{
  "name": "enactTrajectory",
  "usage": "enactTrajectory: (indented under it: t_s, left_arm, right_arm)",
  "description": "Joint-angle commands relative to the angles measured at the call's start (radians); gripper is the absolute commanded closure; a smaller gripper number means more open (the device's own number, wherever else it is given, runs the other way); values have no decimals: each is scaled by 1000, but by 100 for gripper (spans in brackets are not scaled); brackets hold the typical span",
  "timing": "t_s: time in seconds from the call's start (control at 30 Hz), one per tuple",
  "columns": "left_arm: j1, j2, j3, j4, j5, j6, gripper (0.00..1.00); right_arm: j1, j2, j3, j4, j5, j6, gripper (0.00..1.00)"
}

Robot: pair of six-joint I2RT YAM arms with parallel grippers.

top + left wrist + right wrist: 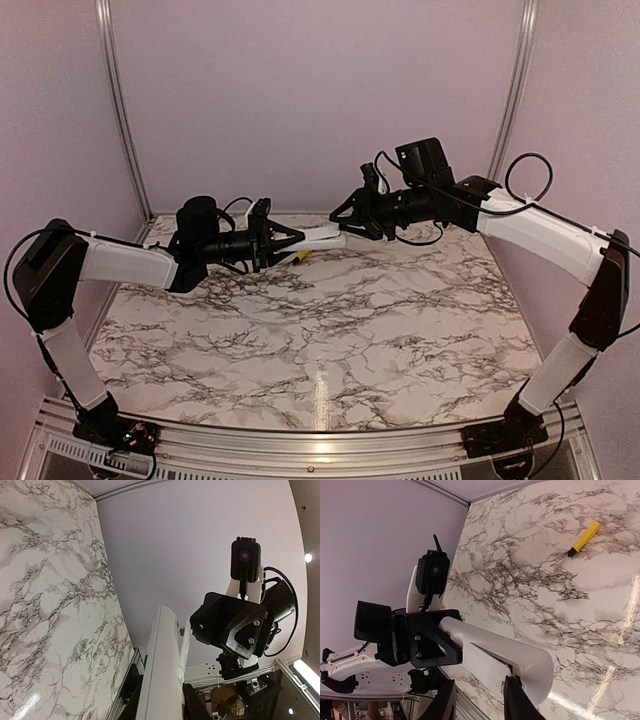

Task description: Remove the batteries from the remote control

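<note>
The white remote control (322, 238) is held in the air over the back of the table, level, with my left gripper (293, 241) shut on one end. In the left wrist view it runs up between the two black fingers (200, 705). In the right wrist view its flat cover panel (487, 666) stands slightly lifted from the body (520, 652), with a dark gap at its end. My right gripper (480, 702) stands open around that panel. One fingertip (516, 695) is at the panel's end and the other is apart from it. The batteries are hidden.
A yellow-handled screwdriver (581, 538) lies on the marble tabletop (330, 340), below the held remote in the top view (300, 255). Purple walls and aluminium posts (120, 110) close off the back and sides.
</note>
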Motion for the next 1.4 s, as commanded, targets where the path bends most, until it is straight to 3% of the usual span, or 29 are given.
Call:
enactTrajectory:
  t_s: [0.0,0.33,0.6,0.77,1.37]
  left_arm:
    - [-6,-17,-1,0,-1,25,100]
    - [-5,-16,-4,-1,-8,28,100]
    - [-5,-15,-4,-9,-11,33,100]
    - [-5,-14,-2,-8,-10,35,100]
    - [-5,17,22,-28,-55,69,100]
  right_arm:
    - [-4,-24,-10,-2,-13,9,68]
    - [-4,-10,-4,-7,-32,7,70]
    - [-4,1,-1,-10,-45,6,92]
    - [-4,7,0,-16,-45,2,99]
    - [-4,52,15,-62,-51,-7,100]
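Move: The battery cover, already a little raised, has its free end right at the right fingertips; its middle is about 4 cm to the left of the right hand, 1 cm back and some 2 cm lower. The remote's middle lies about 6 cm left, 1 cm back and 4 cm below, and the yellow screwdriver roughly 15 cm ahead, 8 cm left and 28 cm down. From the left hand, the cover's middle is about 5 cm right, 1 cm ahead and 2 cm up. One right finger catches the cover's free end as the gripper shuts from about a third open to fully closed, levering that end up and away from the remote; the right hand itself stays almost in place, dipping about half a centimetre at the end. The left hand keeps its grip on the remote and sinks about 1 cm. ##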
